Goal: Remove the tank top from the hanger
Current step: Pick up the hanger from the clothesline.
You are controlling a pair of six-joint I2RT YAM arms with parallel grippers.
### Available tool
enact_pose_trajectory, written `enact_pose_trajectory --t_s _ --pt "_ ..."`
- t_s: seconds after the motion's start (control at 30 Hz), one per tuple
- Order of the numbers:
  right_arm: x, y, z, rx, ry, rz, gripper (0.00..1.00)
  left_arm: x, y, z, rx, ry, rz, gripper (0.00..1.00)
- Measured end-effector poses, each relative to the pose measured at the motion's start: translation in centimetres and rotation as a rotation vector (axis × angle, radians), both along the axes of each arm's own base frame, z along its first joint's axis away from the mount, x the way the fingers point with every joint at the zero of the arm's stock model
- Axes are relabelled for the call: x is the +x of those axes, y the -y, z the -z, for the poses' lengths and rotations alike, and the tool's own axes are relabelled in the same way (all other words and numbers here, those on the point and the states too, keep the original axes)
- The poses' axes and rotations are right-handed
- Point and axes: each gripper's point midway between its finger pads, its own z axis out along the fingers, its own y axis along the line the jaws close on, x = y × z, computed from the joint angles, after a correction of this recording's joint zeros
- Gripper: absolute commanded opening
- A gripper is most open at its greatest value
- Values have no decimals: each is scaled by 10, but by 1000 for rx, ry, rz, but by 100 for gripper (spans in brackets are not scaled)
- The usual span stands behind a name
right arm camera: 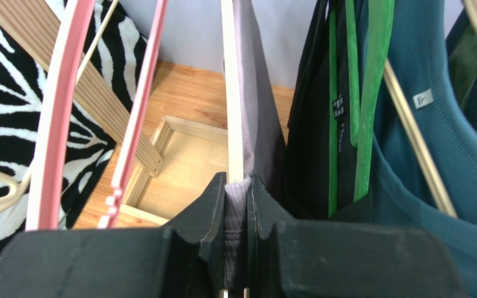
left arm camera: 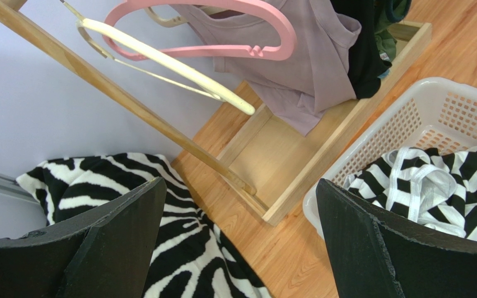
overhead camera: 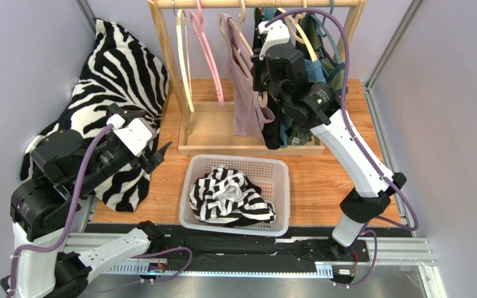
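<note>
A mauve tank top [overhead camera: 245,99] hangs on a cream hanger [overhead camera: 242,38] on the wooden rack. High at the rack, my right gripper [overhead camera: 261,69] presses against the top's right side. The right wrist view shows this gripper [right arm camera: 236,187] shut on a ribbed fold of the tank top [right arm camera: 258,127], right beside the hanger's cream arm [right arm camera: 231,93]. My left gripper [overhead camera: 161,152] hovers high at the left, between the zebra cloth and the basket. Its jaws [left arm camera: 241,186] stand wide open and hold nothing. The tank top [left arm camera: 300,68] shows far ahead of it.
A white basket [overhead camera: 235,162] holding a black-and-white striped garment sits in front of the rack. An empty pink hanger [overhead camera: 210,53] and a cream one hang left of the tank top. Black, green and teal garments [overhead camera: 312,65] hang to its right. A zebra cloth [overhead camera: 119,71] lies at the left.
</note>
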Motion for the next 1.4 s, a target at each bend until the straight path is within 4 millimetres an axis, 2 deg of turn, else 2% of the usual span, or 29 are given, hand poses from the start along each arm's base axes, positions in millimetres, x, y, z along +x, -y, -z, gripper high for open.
enact_pose_trajectory --t_s 0.27,0.5,0.63,0.73,0.93,1.07,1.13,1.27,1.4 --pt "3 8 -25 -27 128 -2 0 0 -1 0 0 0 -1 99" --pt "-23 37 -18 -22 194 5 0 0 0 1 1 -2 -2 99" --pt "-33 47 -17 8 221 5 0 0 0 1 0 -3 -1 99" --pt "-35 48 -16 26 227 5 0 0 -1 1 0 -3 -4 99" --pt "-36 38 -20 55 251 -13 0 1 -1 1 -2 -5 -9 99" --pt "-43 35 -39 81 280 -41 0 1 -2 1 -2 -5 -11 99" --pt "-52 39 -57 98 300 -60 0 1 -2 1 -2 -5 -13 99" --pt "-78 51 -65 78 278 -129 0 1 -2 1 -2 -5 -14 99" --pt "-120 75 -77 78 268 -219 0 0 0 1 -4 -7 -2 99"
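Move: The right hand already pinches the near shoulder end of the lilac tank top's hanger; its hook sits on the rail about 15 cm ahead, 4 cm left and 12 cm above. The pink hanger's middle is some 13 cm ahead and 12 cm left, slightly higher; the black top is about 12 cm ahead, 4 cm right and a little lower. The basket lies roughly 10 cm back, 6 cm left and 36 cm below. From the left hand that hook is about 32 cm ahead, 21 cm right and 11 cm up. Keeping its pinch on the hanger end and the fabric round it, the right hand first nudges up about 2 cm, then draws back and right, the fingers tipping upward some 15 degrees, and all but pauses. It then pulls on more strongly back, up and right, away from the rail and the black top, turning some 13 degrees counter-clockwise, to end about 12 cm back, 7 cm right and 8 cm higher than it began. ##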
